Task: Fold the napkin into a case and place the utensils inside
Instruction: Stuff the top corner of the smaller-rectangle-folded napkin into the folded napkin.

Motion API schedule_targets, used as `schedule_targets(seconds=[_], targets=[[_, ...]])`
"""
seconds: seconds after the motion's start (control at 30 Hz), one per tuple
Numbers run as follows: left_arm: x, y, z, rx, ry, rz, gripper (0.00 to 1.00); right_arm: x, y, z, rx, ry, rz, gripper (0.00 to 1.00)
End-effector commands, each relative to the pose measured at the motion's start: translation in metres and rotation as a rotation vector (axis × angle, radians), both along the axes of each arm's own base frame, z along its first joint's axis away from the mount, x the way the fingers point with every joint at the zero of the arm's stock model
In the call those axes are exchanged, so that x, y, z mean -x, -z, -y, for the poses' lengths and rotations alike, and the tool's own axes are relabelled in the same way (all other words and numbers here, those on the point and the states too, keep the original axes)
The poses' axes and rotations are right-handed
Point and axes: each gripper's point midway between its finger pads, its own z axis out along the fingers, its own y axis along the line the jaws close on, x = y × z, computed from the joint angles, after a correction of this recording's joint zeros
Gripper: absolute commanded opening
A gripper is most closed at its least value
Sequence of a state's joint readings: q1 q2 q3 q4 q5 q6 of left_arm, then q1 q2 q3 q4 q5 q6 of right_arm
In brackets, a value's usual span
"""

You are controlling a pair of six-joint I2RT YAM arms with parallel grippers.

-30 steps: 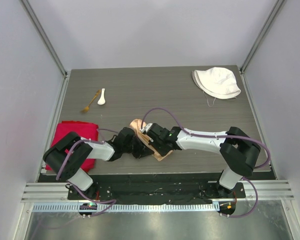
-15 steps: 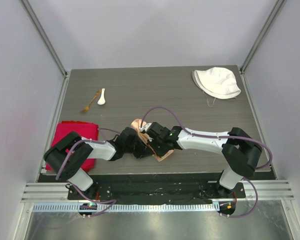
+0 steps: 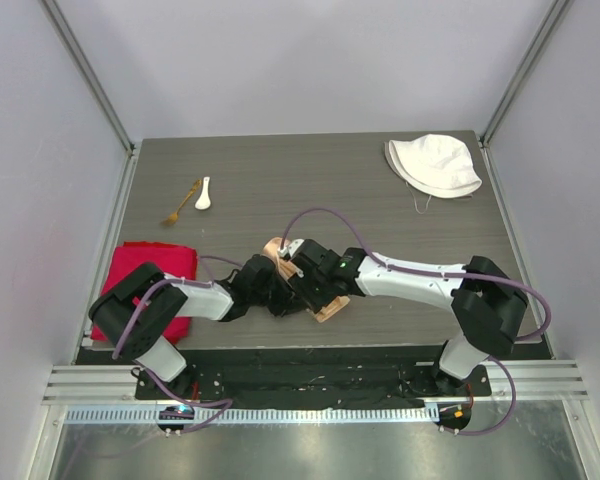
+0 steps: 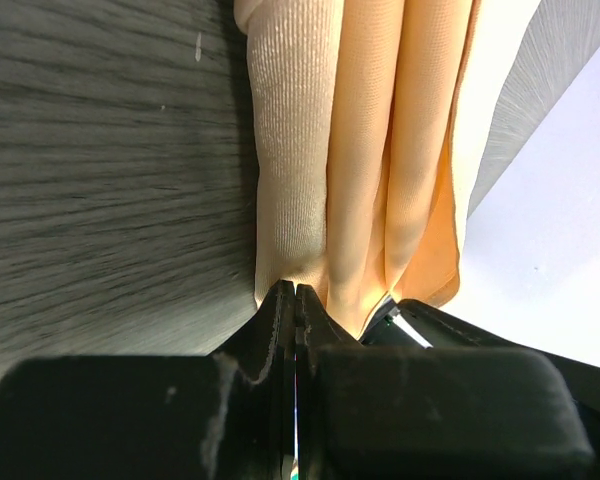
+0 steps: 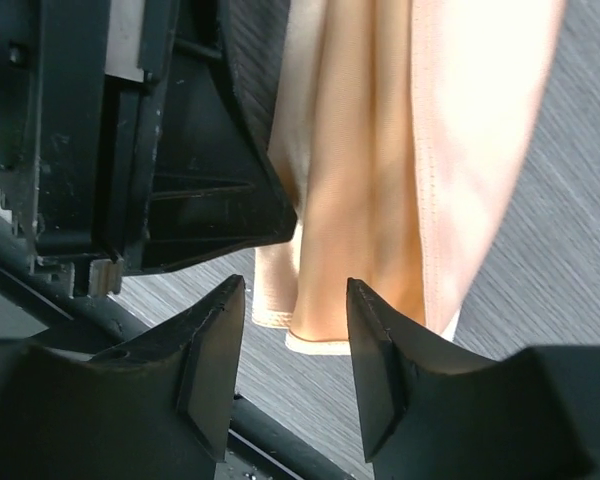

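The peach-orange napkin (image 4: 350,150) lies bunched into long pleats on the table, and only its ends (image 3: 330,308) show past the two arms in the top view. My left gripper (image 4: 295,292) is shut, its tips pinching the napkin's near edge. My right gripper (image 5: 292,300) is open just above the napkin's hemmed end (image 5: 320,340), with nothing between its fingers (image 5: 215,350). The two grippers meet over the cloth near the table's front middle (image 3: 280,296). The white spoon (image 3: 203,194) and the gold fork (image 3: 181,203) lie side by side at the far left, apart from both arms.
A bright red cloth (image 3: 150,262) lies at the near left, partly under the left arm. A white fabric hat (image 3: 435,165) rests at the far right corner. The table's front edge and a black rail (image 5: 280,430) run close below the right gripper.
My right gripper has gone from shut to open, letting go of the napkin, and has shifted a little to the left. The left gripper stays shut on the cloth.
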State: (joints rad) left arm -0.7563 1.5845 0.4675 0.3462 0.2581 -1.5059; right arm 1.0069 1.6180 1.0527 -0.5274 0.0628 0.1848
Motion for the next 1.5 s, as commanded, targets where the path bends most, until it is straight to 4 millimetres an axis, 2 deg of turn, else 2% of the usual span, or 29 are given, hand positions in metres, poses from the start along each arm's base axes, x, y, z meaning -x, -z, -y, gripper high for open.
schedule_targets(seconds=[0.0, 0.13, 0.37, 0.63, 0.77, 0.8, 1.0, 1.23, 1.47], targets=[[0.014, 0.028, -0.025, -0.147, 0.003, -0.040, 0.00, -0.012, -0.025, 0.001, -0.002, 0.014, 0.082, 0.47], [0.013, 0.025, -0.025, -0.153, 0.009, -0.031, 0.00, -0.015, -0.012, 0.009, 0.069, 0.020, 0.082, 0.30], [0.011, 0.024, -0.023, -0.160, 0.019, -0.024, 0.00, -0.023, -0.007, 0.021, 0.136, 0.032, 0.125, 0.29], [0.011, 0.024, -0.021, -0.152, 0.021, -0.026, 0.00, -0.025, 0.009, 0.026, 0.187, 0.029, 0.124, 0.31], [0.012, 0.024, -0.021, -0.151, 0.021, -0.028, 0.00, -0.028, 0.014, 0.026, 0.203, 0.029, 0.133, 0.27], [0.013, 0.024, -0.021, -0.151, 0.024, -0.029, 0.00, -0.029, 0.015, 0.027, 0.208, 0.032, 0.134, 0.22], [0.012, 0.024, -0.021, -0.147, 0.022, -0.024, 0.00, -0.027, 0.005, 0.021, 0.192, 0.027, 0.152, 0.02], [0.013, 0.028, -0.020, -0.149, 0.024, -0.033, 0.00, -0.013, -0.015, 0.003, 0.103, 0.007, 0.103, 0.01], [0.013, 0.028, -0.018, -0.149, 0.026, -0.026, 0.00, 0.008, -0.017, -0.020, -0.012, 0.000, -0.023, 0.01]])
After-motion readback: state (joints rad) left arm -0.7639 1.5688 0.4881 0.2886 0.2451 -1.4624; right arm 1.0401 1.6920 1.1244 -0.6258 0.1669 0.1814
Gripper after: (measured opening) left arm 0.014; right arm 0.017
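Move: The stitched hem of the napkin's upper flap, near its close end, lies about 3 cm right of the right hand, some 2 cm ahead and 3 cm below. The inner fold is almost under those fingers, about 1 cm to the right, 1 cm ahead and 3 cm down; the white spoon is roughly 25 cm ahead and 25 cm left. From the left hand the hem lies about 6 cm right and 2 cm ahead, at its height. The left hand's shut tips keep holding the napkin's left edge near its close end, staying put. The half-open right hand sweeps about 4 cm right, slightly forward and then down to the flap, tilting about 15 degrees and shutting there, then doubles back some 3 cm left, a little back and up, fingers shut at the napkin's inner fold beside the hem. ##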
